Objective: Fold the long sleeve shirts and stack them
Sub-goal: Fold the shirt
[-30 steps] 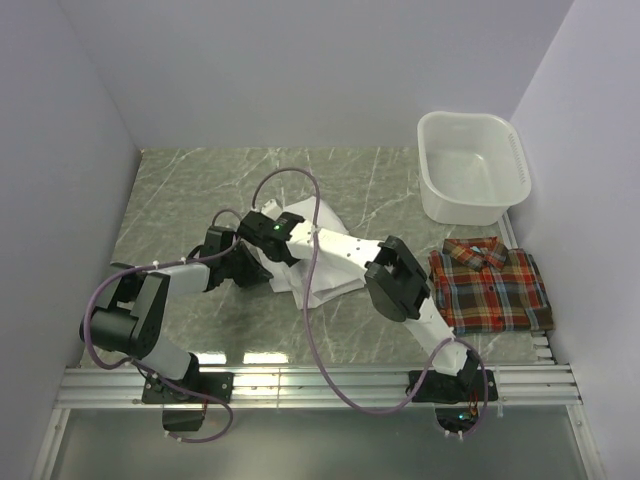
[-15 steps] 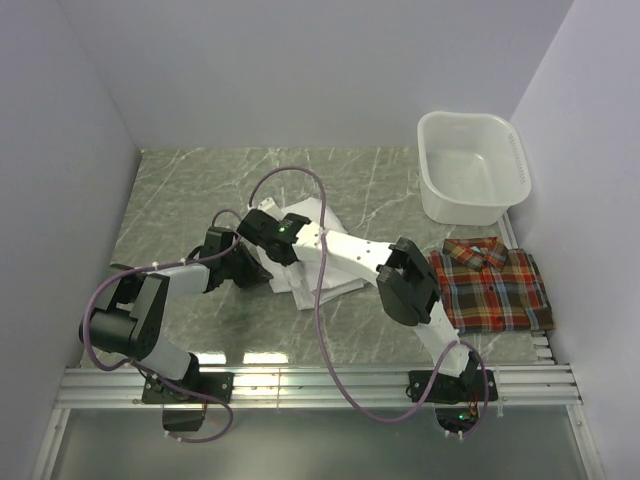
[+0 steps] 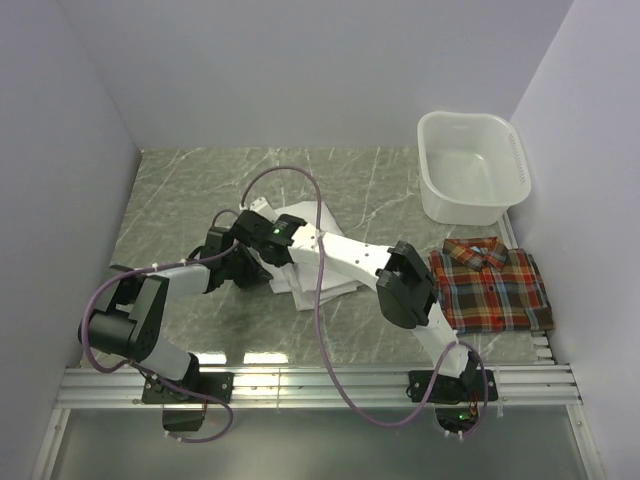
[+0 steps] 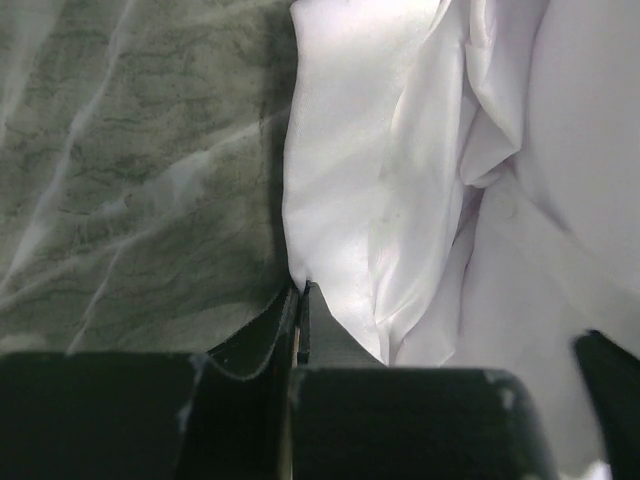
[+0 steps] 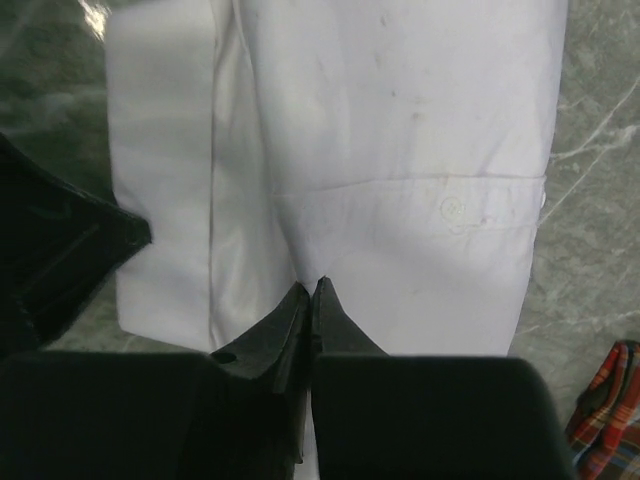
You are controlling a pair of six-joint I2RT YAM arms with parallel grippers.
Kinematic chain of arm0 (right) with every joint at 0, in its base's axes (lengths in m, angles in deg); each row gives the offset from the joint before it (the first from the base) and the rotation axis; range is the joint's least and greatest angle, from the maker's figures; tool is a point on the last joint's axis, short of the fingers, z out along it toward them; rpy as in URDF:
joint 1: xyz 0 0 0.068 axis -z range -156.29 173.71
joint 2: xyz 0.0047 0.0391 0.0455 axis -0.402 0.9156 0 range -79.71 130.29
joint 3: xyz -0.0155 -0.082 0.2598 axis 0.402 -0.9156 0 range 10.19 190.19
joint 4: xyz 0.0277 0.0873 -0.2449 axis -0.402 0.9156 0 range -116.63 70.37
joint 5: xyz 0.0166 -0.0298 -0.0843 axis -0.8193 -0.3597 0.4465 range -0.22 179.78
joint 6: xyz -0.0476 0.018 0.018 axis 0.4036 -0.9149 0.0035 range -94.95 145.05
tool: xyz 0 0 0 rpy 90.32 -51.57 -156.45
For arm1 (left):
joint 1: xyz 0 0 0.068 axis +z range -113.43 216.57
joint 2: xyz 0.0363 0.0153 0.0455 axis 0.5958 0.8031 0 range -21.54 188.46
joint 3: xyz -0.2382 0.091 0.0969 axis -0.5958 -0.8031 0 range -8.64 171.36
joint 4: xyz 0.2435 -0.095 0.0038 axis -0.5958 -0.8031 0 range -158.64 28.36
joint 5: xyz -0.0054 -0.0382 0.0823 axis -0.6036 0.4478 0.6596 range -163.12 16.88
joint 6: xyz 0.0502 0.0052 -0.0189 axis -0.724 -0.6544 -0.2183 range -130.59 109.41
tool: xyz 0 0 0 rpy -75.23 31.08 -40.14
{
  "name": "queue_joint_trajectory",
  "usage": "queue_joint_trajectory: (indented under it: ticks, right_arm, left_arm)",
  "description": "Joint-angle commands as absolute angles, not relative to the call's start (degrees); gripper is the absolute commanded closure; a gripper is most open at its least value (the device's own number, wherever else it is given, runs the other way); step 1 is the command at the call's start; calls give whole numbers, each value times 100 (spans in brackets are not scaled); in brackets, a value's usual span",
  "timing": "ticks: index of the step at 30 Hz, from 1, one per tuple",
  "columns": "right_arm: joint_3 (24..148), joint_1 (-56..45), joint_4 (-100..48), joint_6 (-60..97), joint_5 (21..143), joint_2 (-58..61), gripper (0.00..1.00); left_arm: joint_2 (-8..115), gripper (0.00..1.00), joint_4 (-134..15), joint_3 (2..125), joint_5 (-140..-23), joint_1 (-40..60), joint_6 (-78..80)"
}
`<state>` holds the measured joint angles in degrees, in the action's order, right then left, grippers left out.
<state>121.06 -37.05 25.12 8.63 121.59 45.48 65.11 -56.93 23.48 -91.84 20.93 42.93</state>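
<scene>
The white long sleeve shirt (image 3: 322,282) lies partly folded mid-table, much of it hidden under my right forearm. My left gripper (image 3: 254,268) sits at its left edge. In the left wrist view the left gripper (image 4: 303,286) is shut on a fold of the white cloth (image 4: 400,180). My right gripper (image 3: 254,222) reaches across the shirt from the right. Seen from the right wrist, that gripper (image 5: 312,283) is shut, pinching the shirt (image 5: 400,150) below a button. The plaid long sleeve shirt (image 3: 490,287) lies folded at the right, its corner (image 5: 608,412) showing.
A white plastic basin (image 3: 472,165) stands at the back right, just behind the plaid shirt. The green marble table (image 3: 180,190) is walled on three sides. A metal rail (image 3: 320,385) runs along the near edge. Purple cables loop over both arms.
My right gripper has shut on the white shirt and shifted a little left, drawing the cloth with it. The left arm has stayed put.
</scene>
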Motion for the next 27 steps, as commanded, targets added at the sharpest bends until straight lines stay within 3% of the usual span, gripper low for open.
queue_joint_trajectory:
  ticks: [1,5,8,11,20,25,27]
  right_arm:
    - [12716,-3738,2540,564,12204,4711,95]
    - [12647,-3703,2365,387,11879,4809,81]
    - [12401,-3703,2268,440,11729,4756,81]
    - [12076,-3711,2172,563,11790,4607,100]
    - [11733,-3711,2233,1266,12388,4202,100]
    - [11680,-3729,2180,1214,11809,4123,87]
    - [11680,-3729,2145,1091,11711,4045,70]
  left_arm:
    - [6336,99,-5742,2335,-9087,1996,4285]
    - [6292,99,-5751,2292,-9043,1978,4320]
    - [6222,99,-5829,2283,-8920,1978,4294]
    - [6160,100,-5891,2309,-8832,1978,4267]
    - [6222,99,-5944,2344,-8806,1978,4250]
    - [6151,99,-5970,2362,-8762,1978,4276]
    - [6081,98,-6014,2370,-8744,1978,4311]
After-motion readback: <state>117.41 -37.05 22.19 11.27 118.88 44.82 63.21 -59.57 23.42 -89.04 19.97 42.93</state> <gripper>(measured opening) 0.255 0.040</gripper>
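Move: The white shirt's crease is at my right fingertips, no more than about 1 cm below them. The shirt's middle is some 3 cm ahead, 5 cm to their right and 6 cm lower. My left fingers already hold the sleeve edge close to the table. From that hand the crease lies about 7 cm right, 2 cm ahead and some 6 cm up. My right hand makes a small loop at the crease: it swings about 2 cm left and slightly up with the fingers parting a little, shuts them, then dips some 4 cm down while coming back right. Last, I rise about 1.5 cm and open the fingers roughly a quarter around the crease. My left hand stays low and keeps its pinch on the sleeve edge. ##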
